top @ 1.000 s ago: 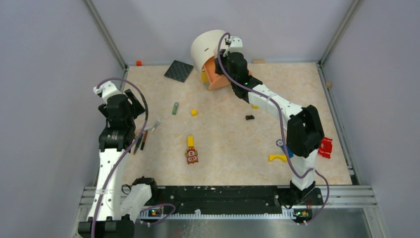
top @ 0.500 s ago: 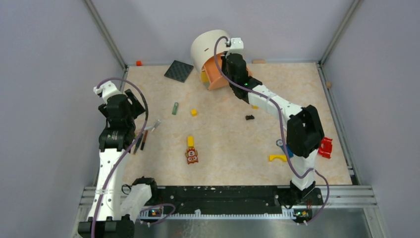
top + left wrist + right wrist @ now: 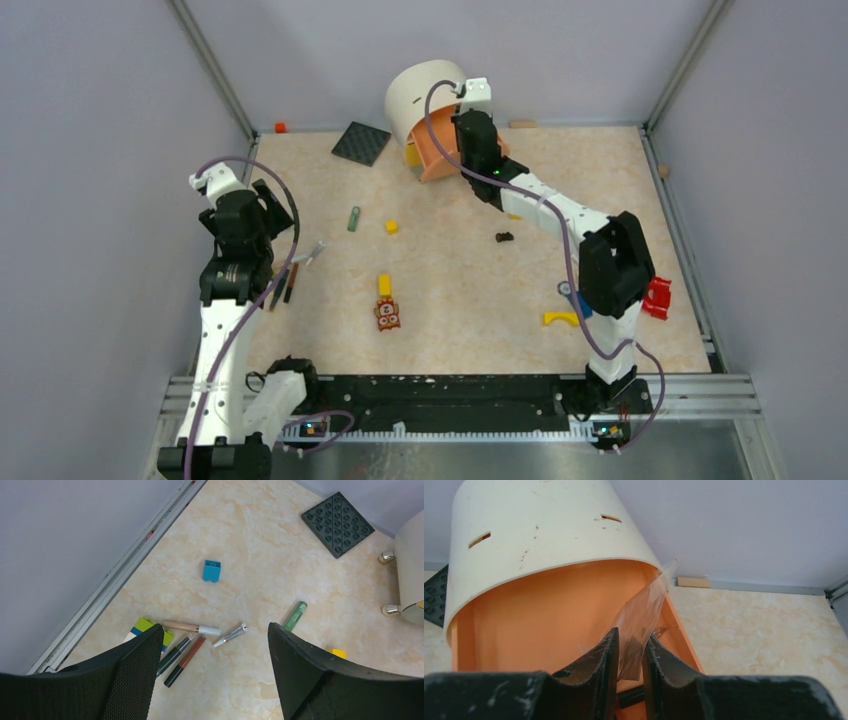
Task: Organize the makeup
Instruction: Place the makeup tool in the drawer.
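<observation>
Several makeup sticks lie together under my left gripper (image 3: 215,630), which hangs open above them: a beige tube with a white cap (image 3: 190,627), a dark stick (image 3: 175,654), a brown stick (image 3: 187,657) and a small white tube (image 3: 230,634). A green tube (image 3: 295,616) lies to their right, apart from them (image 3: 353,218). My right gripper (image 3: 630,637) is at the mouth of the tipped cream bin with an orange inside (image 3: 539,615). Its jaws stand slightly apart with a clear plastic packet (image 3: 644,605) upright between them.
A dark studded plate (image 3: 361,143) lies left of the bin (image 3: 420,95). A blue block (image 3: 212,571) and a green-blue-white box (image 3: 142,626) lie near the sticks. Yellow blocks (image 3: 391,226), an owl tile (image 3: 387,315), a small black piece (image 3: 504,237) and a red piece (image 3: 657,298) are scattered.
My right gripper has shifted to the right at the bin's mouth, and its jaws have parted slightly. The left arm has not moved.
</observation>
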`<action>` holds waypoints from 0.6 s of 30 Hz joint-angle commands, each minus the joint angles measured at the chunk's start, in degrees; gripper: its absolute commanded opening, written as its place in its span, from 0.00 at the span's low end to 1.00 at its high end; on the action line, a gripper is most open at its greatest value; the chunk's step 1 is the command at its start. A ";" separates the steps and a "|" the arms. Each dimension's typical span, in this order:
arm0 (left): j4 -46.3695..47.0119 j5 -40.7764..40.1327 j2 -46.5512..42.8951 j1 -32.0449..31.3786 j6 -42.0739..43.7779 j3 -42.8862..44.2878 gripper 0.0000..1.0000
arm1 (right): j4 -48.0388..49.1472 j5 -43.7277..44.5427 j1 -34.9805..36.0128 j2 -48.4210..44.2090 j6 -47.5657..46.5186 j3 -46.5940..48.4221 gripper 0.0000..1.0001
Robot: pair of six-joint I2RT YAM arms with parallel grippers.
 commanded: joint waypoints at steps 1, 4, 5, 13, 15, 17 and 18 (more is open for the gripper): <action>2.10 0.53 -0.08 -0.13 0.50 -0.37 0.82 | 3.79 1.11 0.69 -3.51 -2.03 0.02 0.22; 2.15 0.60 0.01 -0.20 0.50 -0.37 0.82 | 4.97 -1.89 0.69 -3.94 -1.93 -0.07 0.26; 2.21 0.65 0.03 -0.20 0.50 -0.37 0.82 | 5.28 -3.21 0.68 -4.19 -1.88 0.10 0.31; 2.22 0.58 -0.16 -0.20 0.50 -0.37 0.82 | 5.55 -12.62 0.60 -6.41 2.87 3.02 0.51; 2.22 0.64 -0.23 -0.20 0.50 -0.37 0.82 | 5.62 -15.33 0.42 -7.04 4.24 3.14 0.52; 2.22 0.52 -0.35 -0.20 0.50 -0.48 0.82 | 5.68 -17.94 -0.03 -7.82 5.81 2.87 0.52; 2.22 0.55 -0.36 -0.20 0.54 -0.51 0.82 | 5.53 -19.07 -0.28 -8.02 6.75 2.79 0.52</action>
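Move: Over the open orange drawer, the right hand has a clear plastic bag at its fingertips; the drawer's middle lies about 12 cm below, roughly 4 cm back and 4 cm to the left. The white hood stands some 10 cm left and 2 cm ahead, about 5 cm lower, and a dark pen lies in the drawer about 7 cm back, straight in line and 14 cm down. From the left hand the drawer is about 41 cm to the right and 15 cm ahead, 12 cm lower. Opening its fingers from about a quarter to half wide, the right hand lets go of the clear bag over the orange drawer, then rises about 4 cm and swings some 3.5 cm left, easing slightly back at the end. The wrist turns roughly 10 degrees counter-clockwise as the left side of the hand lifts a little. ##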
